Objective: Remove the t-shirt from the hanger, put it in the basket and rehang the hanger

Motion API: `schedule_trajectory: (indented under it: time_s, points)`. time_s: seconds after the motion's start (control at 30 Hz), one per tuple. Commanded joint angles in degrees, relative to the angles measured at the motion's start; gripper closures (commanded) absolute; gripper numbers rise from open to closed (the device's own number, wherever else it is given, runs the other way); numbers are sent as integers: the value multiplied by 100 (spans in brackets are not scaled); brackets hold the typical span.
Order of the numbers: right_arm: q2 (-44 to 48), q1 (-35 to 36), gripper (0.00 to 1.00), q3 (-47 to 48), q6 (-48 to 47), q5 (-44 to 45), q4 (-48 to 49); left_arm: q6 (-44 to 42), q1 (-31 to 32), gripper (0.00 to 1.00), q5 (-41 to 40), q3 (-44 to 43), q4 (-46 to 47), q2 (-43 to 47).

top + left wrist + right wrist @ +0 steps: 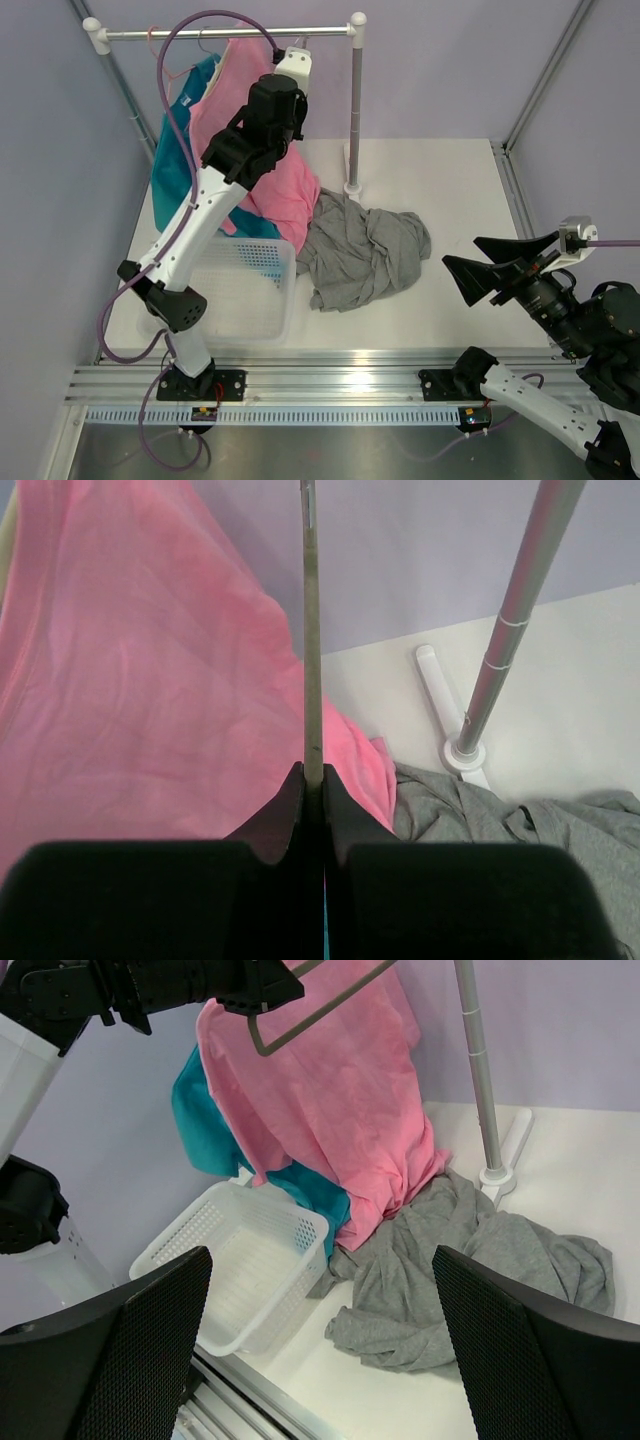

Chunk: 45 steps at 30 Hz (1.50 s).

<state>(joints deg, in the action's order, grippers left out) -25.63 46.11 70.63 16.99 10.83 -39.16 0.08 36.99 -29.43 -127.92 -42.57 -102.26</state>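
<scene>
The grey t-shirt lies crumpled on the white table, to the right of the basket and off the hanger; it also shows in the left wrist view and the right wrist view. My left gripper is raised near the clothes rail and shut on the thin greyish-brown hanger, which is bare in the right wrist view. My right gripper is open and empty, above the table to the right of the t-shirt, apart from it.
A pink garment and a teal-blue garment hang from the rail at the back left. The rack post stands just behind the t-shirt. A white perforated basket sits at the front left.
</scene>
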Motion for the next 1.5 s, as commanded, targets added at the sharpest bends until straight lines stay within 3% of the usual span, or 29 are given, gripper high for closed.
schedule_trajectory:
  time_s: [0.0,1.13,1.17,1.2,1.3,1.33,1.4,1.47]
  points:
    - [163,-5,1,-58,59,-142,40,-359,-61,100,367,-42,1003,118]
    - [251,-14,1,-128,14,-397,48,-447,-315,98,315,118,1260,-207]
    - [251,-14,0,-137,14,-397,48,-465,-324,94,367,153,1268,-189]
    - [251,-5,1,-137,14,-406,48,-473,-324,76,446,240,1286,-172]
    - [251,-14,0,-146,-3,-432,48,-491,-316,36,736,416,1374,-23]
    - [251,-14,0,-137,-3,-441,48,-482,-324,14,833,521,1391,82]
    - [234,-14,0,-137,6,-433,31,-491,-316,1,1008,636,1391,206]
    - [216,-14,0,-137,-3,-415,22,-491,-315,1,1071,838,1383,451]
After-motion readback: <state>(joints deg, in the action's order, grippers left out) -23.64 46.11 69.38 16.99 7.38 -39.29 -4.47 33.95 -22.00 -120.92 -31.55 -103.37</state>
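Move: The empty hanger is already in the left hand's shut fingers; the rack rail spot it is taken to lies about 20 cm ahead, 2 cm right and 9 cm above. From that hand the pink shirt hangs some 10 cm ahead, 11 cm left and 10 cm lower, the rack's right post 20 cm ahead and 16 cm right. The grey t-shirt lies 5 cm back, 18 cm right, 40 cm down. From the right hand, the rail spot is roughly 50 cm ahead, 29 cm left, 9 cm up. The empty hanger, held upright and nearly edge-on, is eased forward by the left hand about 3.5 cm towards the rail, first lifted some 1.5 cm with the fingers tipping up about 5 degrees, then lowered by as much to set the hook over the rail. Only then do the fingers spread wide and let go, the hand sinking another 1.5 cm while turning slightly clockwise. ##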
